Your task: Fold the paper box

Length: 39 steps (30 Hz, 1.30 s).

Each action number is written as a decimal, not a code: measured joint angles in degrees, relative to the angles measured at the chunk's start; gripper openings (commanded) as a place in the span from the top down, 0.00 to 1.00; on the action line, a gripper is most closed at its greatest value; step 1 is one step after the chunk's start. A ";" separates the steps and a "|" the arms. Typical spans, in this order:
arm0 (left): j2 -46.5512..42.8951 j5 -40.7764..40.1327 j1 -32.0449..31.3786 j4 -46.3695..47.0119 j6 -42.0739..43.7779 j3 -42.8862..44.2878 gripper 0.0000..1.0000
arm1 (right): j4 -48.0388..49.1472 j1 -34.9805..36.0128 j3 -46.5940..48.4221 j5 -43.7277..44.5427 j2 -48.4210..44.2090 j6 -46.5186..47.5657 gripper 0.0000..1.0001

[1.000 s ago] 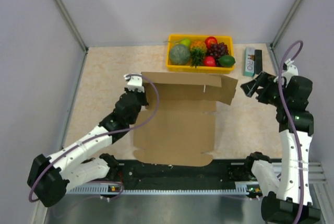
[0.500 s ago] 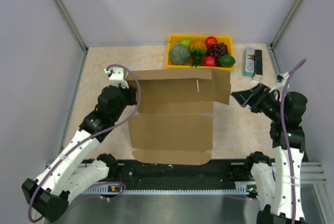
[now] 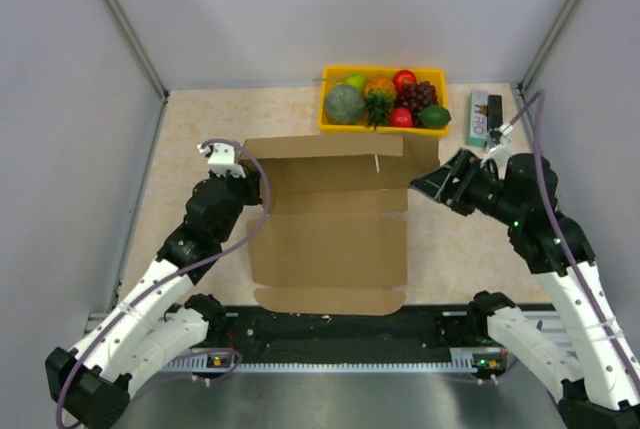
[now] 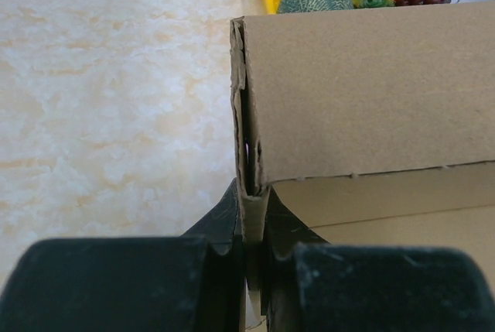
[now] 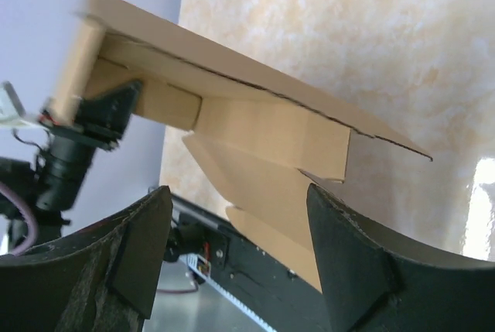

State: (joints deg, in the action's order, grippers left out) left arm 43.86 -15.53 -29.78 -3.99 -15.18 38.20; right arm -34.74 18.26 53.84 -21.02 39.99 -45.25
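Observation:
The paper box (image 3: 330, 239) is a brown corrugated cardboard sheet lying in the middle of the table, its far panel (image 3: 320, 164) raised upright. My left gripper (image 3: 250, 181) is shut on the box's left edge; in the left wrist view the doubled cardboard edge (image 4: 249, 115) is pinched between the fingers (image 4: 224, 216). My right gripper (image 3: 425, 185) is open at the box's right end, close to the raised right flap (image 3: 428, 161). In the right wrist view the box (image 5: 263, 127) lies ahead of the spread fingers (image 5: 147, 247), not between them.
A yellow tray (image 3: 326, 121) of fruit stands at the back just behind the box. A small green-white-black carton (image 3: 483, 116) lies to its right. Grey walls enclose the table on the left, right and back. A black rail (image 3: 340, 334) runs along the near edge.
My right arm has swung left, bringing its open gripper to the box's right end. The far panel stands more upright and the right flap still sticks out. My left gripper keeps its hold.

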 measured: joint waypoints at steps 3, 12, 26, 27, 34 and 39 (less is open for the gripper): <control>-0.20 -0.81 0.02 2.34 0.55 -1.81 1.00 | -5.55 0.07 8.66 3.50 2.97 0.81 0.27; -0.24 -1.92 0.00 3.96 2.47 -2.47 1.00 | -17.86 16.68 39.45 13.09 19.08 9.79 0.23; -0.24 -2.36 -0.02 3.91 4.90 -2.47 1.00 | -30.73 27.23 54.45 28.41 40.98 10.69 0.23; -0.24 -2.36 -0.02 3.91 4.87 -2.47 1.00 | -30.88 27.23 54.38 28.57 40.87 10.36 0.23; -0.52 -2.34 -0.02 3.93 4.87 -2.78 1.00 | -23.41 26.32 45.97 25.94 38.86 4.90 0.24; -1.38 -2.34 0.00 3.69 4.90 -2.99 1.00 | -15.17 23.21 37.90 21.66 36.13 -1.64 0.32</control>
State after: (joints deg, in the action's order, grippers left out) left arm 42.48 -17.87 -29.78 -0.30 -10.28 35.20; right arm -49.91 41.47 91.74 0.64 76.12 -46.89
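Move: Ahead and to the left of the open right hand, about 6 cm out, 9 cm left and 3 cm lower, is the right end of the box's folded top strip. The side flap hangs nearer, some 4 cm left and 3 cm ahead, about 4 cm below; the fruit tray is roughly 23 cm ahead, 4 cm left and 20 cm down. From the left hand, pinching the other corner, that strip end lies some 17 cm right, 4 cm ahead, about level. Lifting some 13 cm while it swings left, the right hand passes over the side flap, then drops about 10 cm forward and left to the right end of the top strip. It rolls its left side down nearly 30 degrees and halfway back, fingers staying wide; contact can't be made out. The left hand keeps its pinch on the left corner, easing about 1 cm left. ##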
